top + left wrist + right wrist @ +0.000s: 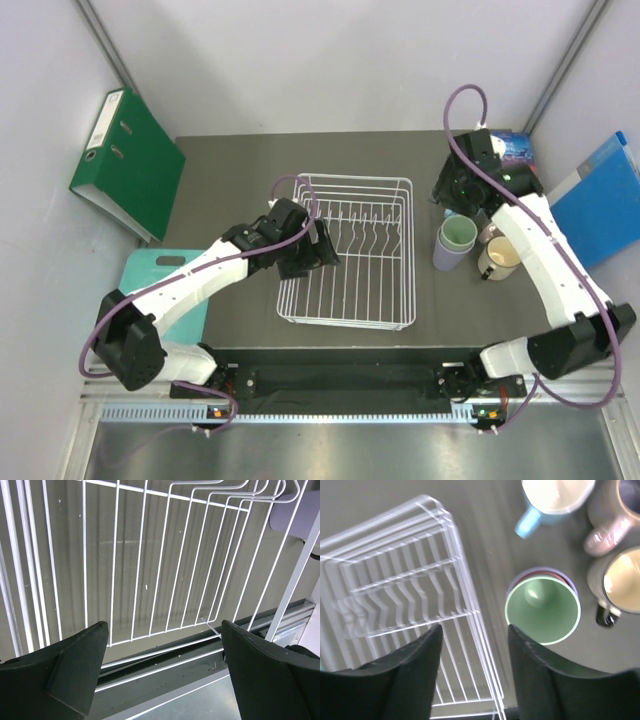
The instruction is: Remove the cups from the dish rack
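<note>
The white wire dish rack [350, 250] stands mid-table with no cups in it. My left gripper [318, 256] hovers over its left side, open and empty; its wrist view shows the rack's grid bottom [150, 555] between the open gripper [164, 630]. The cups stand right of the rack: a sage green cup nested in the lavender one [455, 240], cream [500, 258], pink partly under the arm. My right gripper [455, 195] is above them, open and empty [475, 628]. Its view shows the green cup [542, 610], light blue [555, 495], pink [615, 510], cream [620, 580] and the rack [405, 595].
A green binder [130, 160] leans at the back left. A teal cutting board [165, 285] lies left of the rack. A blue folder [600, 200] leans at the right wall, a blue box [515, 148] behind the right arm.
</note>
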Robot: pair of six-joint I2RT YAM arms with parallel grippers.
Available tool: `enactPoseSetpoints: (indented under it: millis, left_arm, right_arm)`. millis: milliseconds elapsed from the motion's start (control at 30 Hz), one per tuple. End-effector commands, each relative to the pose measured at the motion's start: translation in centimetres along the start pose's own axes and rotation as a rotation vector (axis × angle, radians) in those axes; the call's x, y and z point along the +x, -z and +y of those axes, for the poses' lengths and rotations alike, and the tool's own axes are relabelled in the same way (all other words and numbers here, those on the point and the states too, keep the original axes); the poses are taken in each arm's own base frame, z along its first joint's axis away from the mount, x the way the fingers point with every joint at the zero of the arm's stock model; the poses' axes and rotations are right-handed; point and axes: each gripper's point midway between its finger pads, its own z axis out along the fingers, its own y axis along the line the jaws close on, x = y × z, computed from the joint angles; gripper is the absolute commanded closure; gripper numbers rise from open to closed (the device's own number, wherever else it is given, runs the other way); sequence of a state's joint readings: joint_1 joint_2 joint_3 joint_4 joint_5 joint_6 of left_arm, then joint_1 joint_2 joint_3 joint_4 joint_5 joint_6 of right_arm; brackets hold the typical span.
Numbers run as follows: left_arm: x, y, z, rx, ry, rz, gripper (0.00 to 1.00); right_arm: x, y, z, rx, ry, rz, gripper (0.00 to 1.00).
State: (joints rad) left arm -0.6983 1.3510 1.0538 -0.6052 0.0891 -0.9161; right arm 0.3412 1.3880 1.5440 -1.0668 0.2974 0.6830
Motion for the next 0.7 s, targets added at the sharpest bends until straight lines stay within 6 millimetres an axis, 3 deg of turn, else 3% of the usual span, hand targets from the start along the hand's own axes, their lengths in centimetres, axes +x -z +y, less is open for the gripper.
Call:
enactPoseSetpoints:
  millis: [0,33,67,100,133,300,333,433,667]
  left_arm:
    - [-2.1,1.7,-1.7,0.052,-0.077,-0.089,0.01]
    - [-2.2,1.8,-1.3,0.036,-0.09,-0.096,0.01]
    - [-2.2,2.0,-0.5,-0.004,-0.103,-0.101,0.01]
    - [-2.5,2.1,0.4,-0.049,-0.126,-0.121,0.01]
    - [-2.7,2.1,1.0,-0.08,-0.139,-0.127,0.01]
    - [-3.5,3.9,3.7,-0.242,-0.245,-0.193,0.01]
    - [-3.8,4.3,3.8,-0.249,-0.261,-0.212,0.01]
    - [-4.7,5.8,3.9,-0.271,-0.3,-0.279,0.01]
    - [-6.3,8.1,4.6,-0.315,-0.337,-0.38,0.01]
  right_arm:
    - [-5.1,8.0,2.2,-0.314,-0.018,-0.32,0.4]
    - [-4.9,11.5,2.5,-0.445,-0.016,-0.383,0.25]
    - [-3.6,10.9,2.4,-0.473,0.008,-0.379,0.16]
    - [-3.8,12.2,2.7,-0.529,0.027,-0.433,0.05]
    - [-3.3,13.8,2.1,-0.561,0.036,-0.469,0.0]
    - [0.0,13.7,0.2,-0.523,0.102,-0.487,0.0]
    - [0.3,14.7,0.1,-0.547,0.098,-0.518,0.0]
    - [1.7,14.8,0.0,-0.579,0.094,-0.535,0.0]
    - [4.6,11.4,1.5,-0.45,0.251,-0.554,0.0]
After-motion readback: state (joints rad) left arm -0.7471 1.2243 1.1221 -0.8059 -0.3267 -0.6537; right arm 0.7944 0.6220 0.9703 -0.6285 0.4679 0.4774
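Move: Just left by the open right hand, the green cup sits in the purple cup roughly 5 cm to its right, 1 cm back and 12 cm below. The blue cup stands 12 cm ahead, 9 cm right of that hand, the cream mug 3 cm back, 16 cm right, both some 21 cm below. From the left hand, the green cup is about 8 cm ahead, 30 cm right, 2 cm lower; the empty rack's middle is 8 cm ahead, 5 cm right, 10 cm below. Touching nothing, the right hand leaves the stacked cups, rising about 12 cm while drawing back some 11 cm, its fingers spreading wide and tipping up nearly 40 degrees; it then sinks again by some 7 cm, drifting left and turning counter-clockwise. The left hand, still wide open, slides 7 cm left over the rack, finally rising a little, its fingers swinging round from pointing rightward. ##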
